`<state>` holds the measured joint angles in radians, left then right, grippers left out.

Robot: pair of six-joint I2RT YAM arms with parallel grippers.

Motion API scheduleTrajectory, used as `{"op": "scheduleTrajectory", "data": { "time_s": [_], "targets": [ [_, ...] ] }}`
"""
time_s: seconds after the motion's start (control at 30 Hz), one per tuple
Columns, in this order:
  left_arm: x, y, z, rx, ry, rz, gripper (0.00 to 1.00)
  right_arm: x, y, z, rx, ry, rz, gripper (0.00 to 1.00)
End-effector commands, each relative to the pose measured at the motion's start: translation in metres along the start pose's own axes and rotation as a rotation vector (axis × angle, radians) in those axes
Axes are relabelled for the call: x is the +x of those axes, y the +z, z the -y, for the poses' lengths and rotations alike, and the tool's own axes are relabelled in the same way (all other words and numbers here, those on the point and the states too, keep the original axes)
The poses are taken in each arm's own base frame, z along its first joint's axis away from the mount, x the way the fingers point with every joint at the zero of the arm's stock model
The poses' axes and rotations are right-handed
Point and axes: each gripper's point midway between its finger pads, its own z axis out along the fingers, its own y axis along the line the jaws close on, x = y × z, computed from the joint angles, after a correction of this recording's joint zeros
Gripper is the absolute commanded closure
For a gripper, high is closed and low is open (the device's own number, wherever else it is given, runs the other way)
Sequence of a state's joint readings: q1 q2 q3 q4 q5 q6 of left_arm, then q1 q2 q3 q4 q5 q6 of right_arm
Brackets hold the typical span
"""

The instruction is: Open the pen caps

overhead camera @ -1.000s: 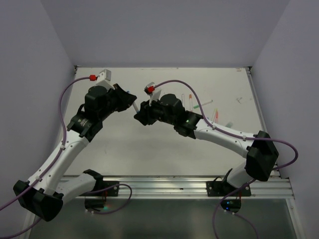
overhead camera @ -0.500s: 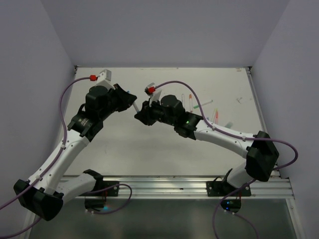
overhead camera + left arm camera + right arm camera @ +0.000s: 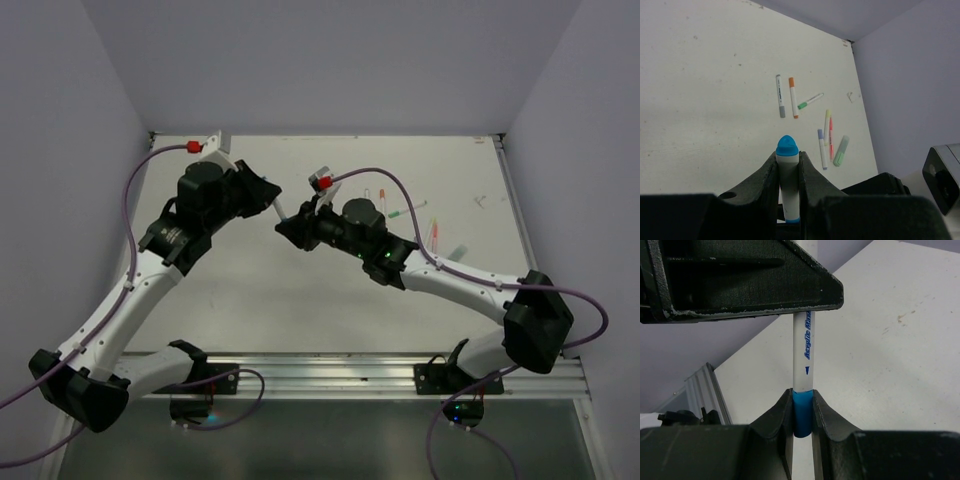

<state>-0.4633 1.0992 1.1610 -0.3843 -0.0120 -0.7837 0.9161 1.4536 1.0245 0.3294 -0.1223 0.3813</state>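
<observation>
Both grippers hold one white pen in the air between them. My left gripper is shut on the white barrel, and a rounded blue end sticks out past its fingertips. My right gripper is shut on the blue pen cap at the barrel's other end. The printed barrel runs up from that cap to the left gripper's fingers. The cap still sits against the barrel.
Several capped pens lie on the table at the far right: grey, orange, green, yellowish, purple and a mint green one. The top view shows them beyond the right arm. Walls close in on both sides.
The right gripper has closed on the blue cap. Both grippers, with the pen between them, have shifted a little to the right and away from the bases.
</observation>
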Motion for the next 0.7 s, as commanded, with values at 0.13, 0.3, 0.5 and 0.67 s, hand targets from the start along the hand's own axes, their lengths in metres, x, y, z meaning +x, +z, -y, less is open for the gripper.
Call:
{"op": "scheduleTrajectory", "data": {
  "time_s": [0.13,0.3,0.5,0.67],
  "targets": [
    [-0.145,-0.033,0.043,0.071,-0.044,0.538,1.0,0.085,-0.032,0.004,-0.017,0.048,-0.257,1.0],
    [-0.16,-0.038,0.048,0.076,-0.06,0.599,1.0,0.102,-0.045,0.01,-0.002,0.053,-0.286,1.0],
    [-0.181,-0.051,0.054,0.095,-0.095,0.698,1.0,0.124,-0.057,0.015,0.002,0.067,-0.328,1.0],
    [-0.19,-0.056,0.057,0.097,-0.091,0.732,1.0,0.145,-0.065,0.018,-0.001,0.098,-0.354,1.0]
  ]
}}
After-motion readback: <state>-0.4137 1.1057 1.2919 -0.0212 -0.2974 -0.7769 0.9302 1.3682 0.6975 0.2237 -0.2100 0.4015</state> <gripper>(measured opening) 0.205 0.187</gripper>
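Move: The marker's blue cap sits between the right fingers, right at that hand's point. From the left hand, pinching the barrel's tail end, the cap is about 5 cm back, 2 cm right and 5 cm lower. The bare barrel's middle is some 3 cm ahead, 1 cm left and 3 cm above the right hand. On the table, 26 cm below that hand, the grey pen lies roughly 24 cm ahead and 21 cm right, the orange pen 5 cm farther right. The marker, still pinched at both ends, is first carried slowly about 1.5 cm to the right by both hands; then they pull sharply apart. The left takes the barrel up some 15 cm, also left and a little forward, fingers tilting up about 25 degrees, while the right draws the cap down about 14 cm, back and right, its fingers tipping down; both keep their grip. ##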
